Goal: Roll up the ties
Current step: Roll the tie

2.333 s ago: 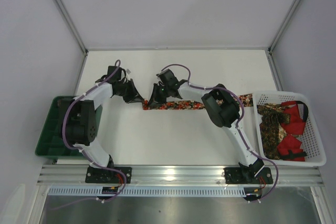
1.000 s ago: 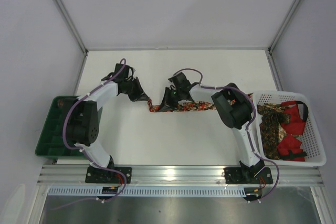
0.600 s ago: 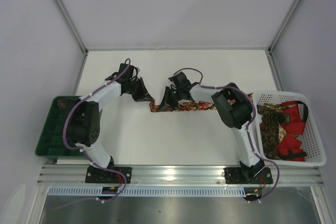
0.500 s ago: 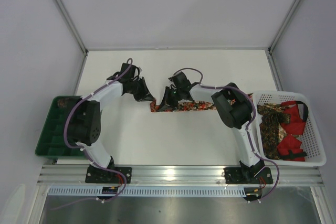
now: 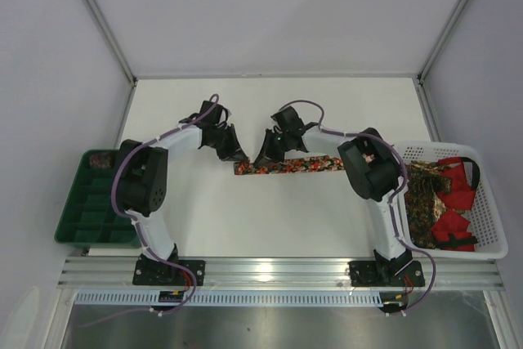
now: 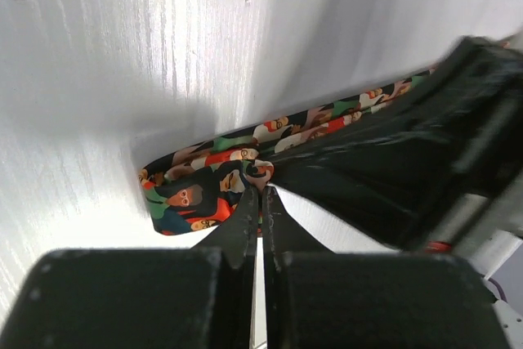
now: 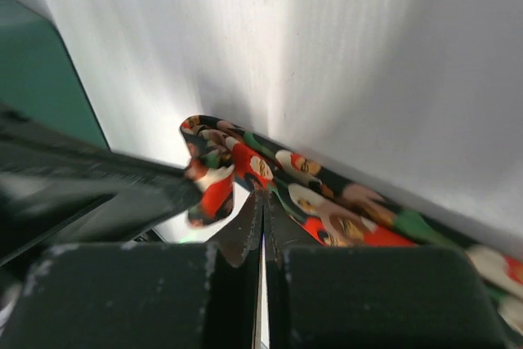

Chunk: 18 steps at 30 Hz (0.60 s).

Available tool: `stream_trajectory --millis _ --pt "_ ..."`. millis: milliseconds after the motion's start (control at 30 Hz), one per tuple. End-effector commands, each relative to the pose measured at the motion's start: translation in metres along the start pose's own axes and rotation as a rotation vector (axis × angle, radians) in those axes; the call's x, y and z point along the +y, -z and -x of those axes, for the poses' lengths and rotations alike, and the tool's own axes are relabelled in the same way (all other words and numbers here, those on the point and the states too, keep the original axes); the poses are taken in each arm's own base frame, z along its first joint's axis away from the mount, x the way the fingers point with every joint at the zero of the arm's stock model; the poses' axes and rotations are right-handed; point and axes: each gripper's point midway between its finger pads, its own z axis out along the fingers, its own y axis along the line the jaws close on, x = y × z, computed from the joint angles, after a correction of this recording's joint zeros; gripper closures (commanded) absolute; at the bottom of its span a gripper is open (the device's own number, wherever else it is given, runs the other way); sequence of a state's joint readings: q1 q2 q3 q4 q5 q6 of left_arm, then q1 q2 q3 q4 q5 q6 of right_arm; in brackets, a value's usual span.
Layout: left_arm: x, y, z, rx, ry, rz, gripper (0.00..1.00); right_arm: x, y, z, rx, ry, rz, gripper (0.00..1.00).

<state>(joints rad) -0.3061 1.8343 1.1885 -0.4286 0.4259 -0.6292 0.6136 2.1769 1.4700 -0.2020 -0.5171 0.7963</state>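
One of the ties [image 5: 302,166] lies flat across the middle of the white table, dark with red, green and cream flecks. At its left end my left gripper [image 5: 239,157] and right gripper [image 5: 261,159] meet from opposite sides. In the left wrist view the tie [image 6: 204,194] curls up at that end, and the left gripper [image 6: 260,188] is shut on its folded edge. In the right wrist view the right gripper [image 7: 261,195] is shut on the near edge of the tie [image 7: 327,202]. More ties [image 5: 423,194] are heaped in a basket.
A white mesh basket [image 5: 490,234] at the right edge also holds red cloth [image 5: 453,210]. A green compartment tray [image 5: 82,218] sits at the left edge, with something small and dark in its far corner. Enclosure walls bound the table on three sides.
Both grippers have shifted to the right. The tie's left end has moved right with them, and the strip now lies straighter.
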Motion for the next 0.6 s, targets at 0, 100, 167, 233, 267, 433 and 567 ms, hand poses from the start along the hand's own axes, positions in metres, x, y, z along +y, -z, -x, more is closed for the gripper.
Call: stream_trajectory --millis 0,100,167,233,267,433,567 --pt "-0.014 -0.006 0.009 -0.020 -0.019 -0.036 1.00 0.010 0.039 0.022 -0.096 0.053 -0.028 1.00" --pt "-0.009 -0.012 0.008 -0.016 -0.022 -0.029 0.99 0.006 0.050 0.024 -0.107 0.064 -0.042 1.00" --pt "-0.007 -0.015 0.009 -0.020 -0.035 -0.033 0.91 0.006 0.049 0.023 -0.094 0.065 -0.037 1.00" --pt "-0.007 -0.016 0.008 -0.024 -0.054 -0.042 0.84 0.008 0.050 0.025 -0.094 0.068 -0.030 1.00" --pt "-0.008 -0.015 0.008 -0.025 -0.059 -0.048 0.82 0.010 0.050 0.025 -0.094 0.068 -0.028 1.00" --pt "-0.006 -0.012 0.005 -0.033 -0.091 -0.051 0.69 0.014 0.051 0.031 -0.092 0.091 -0.033 1.00" --pt "-0.007 -0.006 0.001 -0.041 -0.104 -0.056 0.64 0.018 0.052 0.034 -0.099 0.091 -0.024 1.00"
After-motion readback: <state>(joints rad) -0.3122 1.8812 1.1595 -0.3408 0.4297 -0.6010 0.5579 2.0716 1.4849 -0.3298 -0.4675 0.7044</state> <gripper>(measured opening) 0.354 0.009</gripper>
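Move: The left gripper still pinches the tie's turned-over end; the folded end of the tie, where that flap must lie, is about 2 cm to its left, level fore and aft, and some 3 cm below. From the shut right gripper, at the fold's right side, the folded end is about 3 cm left and 2 cm down. The tie's long strip runs off to the right, its middle roughly 20 cm right of the left gripper, neither ahead nor back. Draw the shut right gripper out of the fold, up and to the right by about 3.5 cm each way, slightly forward too, then let it hover clear above the strip. Meanwhile lower the left gripper some 2 cm onto the tie and open its fingers about a third to let go of the flap, staying over it. ##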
